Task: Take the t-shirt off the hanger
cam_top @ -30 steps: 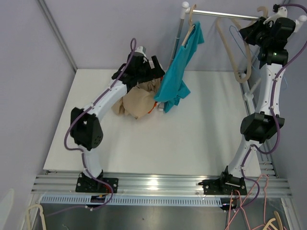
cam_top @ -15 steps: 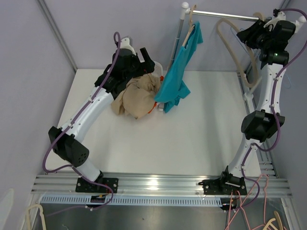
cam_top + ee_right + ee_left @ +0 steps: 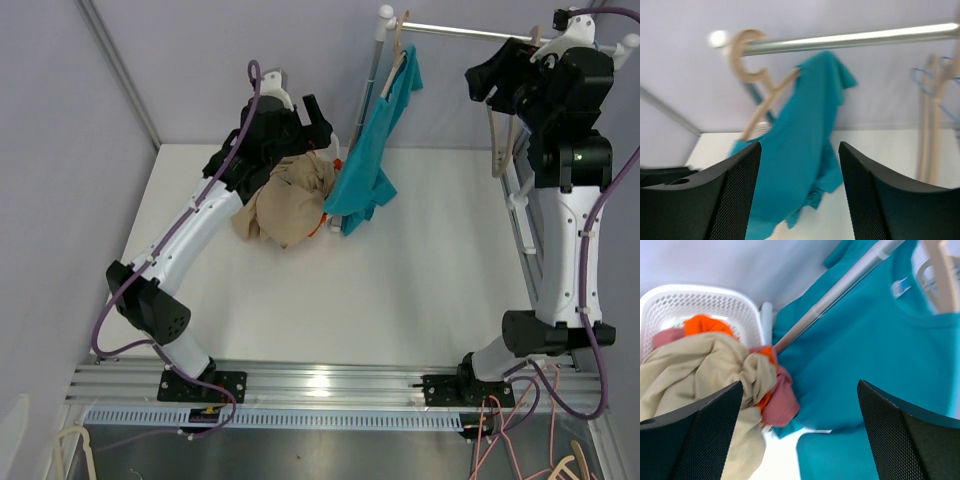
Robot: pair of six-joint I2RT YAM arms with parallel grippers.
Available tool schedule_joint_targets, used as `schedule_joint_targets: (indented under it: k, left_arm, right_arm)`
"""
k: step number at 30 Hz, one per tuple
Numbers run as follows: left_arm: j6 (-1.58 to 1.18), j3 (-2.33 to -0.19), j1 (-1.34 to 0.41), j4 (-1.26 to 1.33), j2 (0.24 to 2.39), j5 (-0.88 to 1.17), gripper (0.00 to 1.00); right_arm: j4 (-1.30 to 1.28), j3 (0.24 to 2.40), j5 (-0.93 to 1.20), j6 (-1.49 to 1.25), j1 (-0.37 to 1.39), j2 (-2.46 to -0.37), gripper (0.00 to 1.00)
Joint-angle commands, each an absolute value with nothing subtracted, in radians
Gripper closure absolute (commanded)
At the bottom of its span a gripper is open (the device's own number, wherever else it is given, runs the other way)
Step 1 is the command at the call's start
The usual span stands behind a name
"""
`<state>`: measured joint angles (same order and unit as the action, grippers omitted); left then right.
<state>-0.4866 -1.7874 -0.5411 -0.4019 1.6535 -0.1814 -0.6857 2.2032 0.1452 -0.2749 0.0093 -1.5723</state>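
Observation:
A teal t-shirt (image 3: 370, 150) hangs on a wooden hanger (image 3: 398, 45) from the metal rail (image 3: 470, 32) at the back; it also shows in the left wrist view (image 3: 875, 355) and the right wrist view (image 3: 800, 150), where the hanger (image 3: 752, 85) hooks over the rail. My left gripper (image 3: 318, 108) is open and empty, just left of the shirt, above the clothes pile; its fingers (image 3: 705, 435) frame the shirt. My right gripper (image 3: 485, 80) is open and empty, high near the rail, right of the shirt.
A white basket (image 3: 700, 305) heaped with beige (image 3: 285, 205), pink and orange clothes stands left of the shirt. Several empty hangers (image 3: 500, 140) hang at the rail's right end. The rail's upright post (image 3: 378, 60) stands behind the shirt. The white table (image 3: 400, 290) lies below.
My right arm has swung left along the rail toward the shirt. My left gripper has risen from the clothes pile and moved right toward the shirt.

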Motion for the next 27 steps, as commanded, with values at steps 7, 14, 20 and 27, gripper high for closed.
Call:
schedule_joint_targets:
  k: [7, 14, 20, 27]
  left_arm:
    - [-0.437, -2.016, -0.586, -0.400, 1.828, -0.112, 0.01]
    - [-0.439, -2.077, -0.588, -0.416, 1.861, -0.063, 0.01]
    - [-0.431, -2.203, -0.586, -0.465, 1.930, -0.040, 0.00]
    - [-0.433, -2.217, -0.592, -0.445, 1.937, -0.014, 0.00]
  right_arm:
    - [-0.721, 2.383, 0.132, -0.305, 0.178, -1.755, 0.34]
    - [-0.637, 2.499, 0.140, -0.299, 0.206, -1.943, 0.35]
    - [-0.571, 2.503, 0.117, -0.285, 0.221, -1.983, 0.37]
    - [-0.535, 2.502, 0.110, -0.273, 0.229, -1.994, 0.37]
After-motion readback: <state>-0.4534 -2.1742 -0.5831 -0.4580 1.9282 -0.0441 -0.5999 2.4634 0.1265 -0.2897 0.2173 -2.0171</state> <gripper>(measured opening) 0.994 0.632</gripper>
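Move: The neck of the turquoise t-shirt's wooden hanger is about 17 cm ahead of the right hand, 13 cm left and 8 cm below; the empty wooden hanger is some 15 cm ahead, 9 cm right, 9 cm below. From the left hand, the t-shirt's middle is about 7 cm ahead, 9 cm right and 5 cm below, and the basket about 7 cm ahead, 3 cm left, 32 cm below. Open right hand swings 12 cm forward and left, dipping, towards the hanger; left hand shifts 7 cm right. ##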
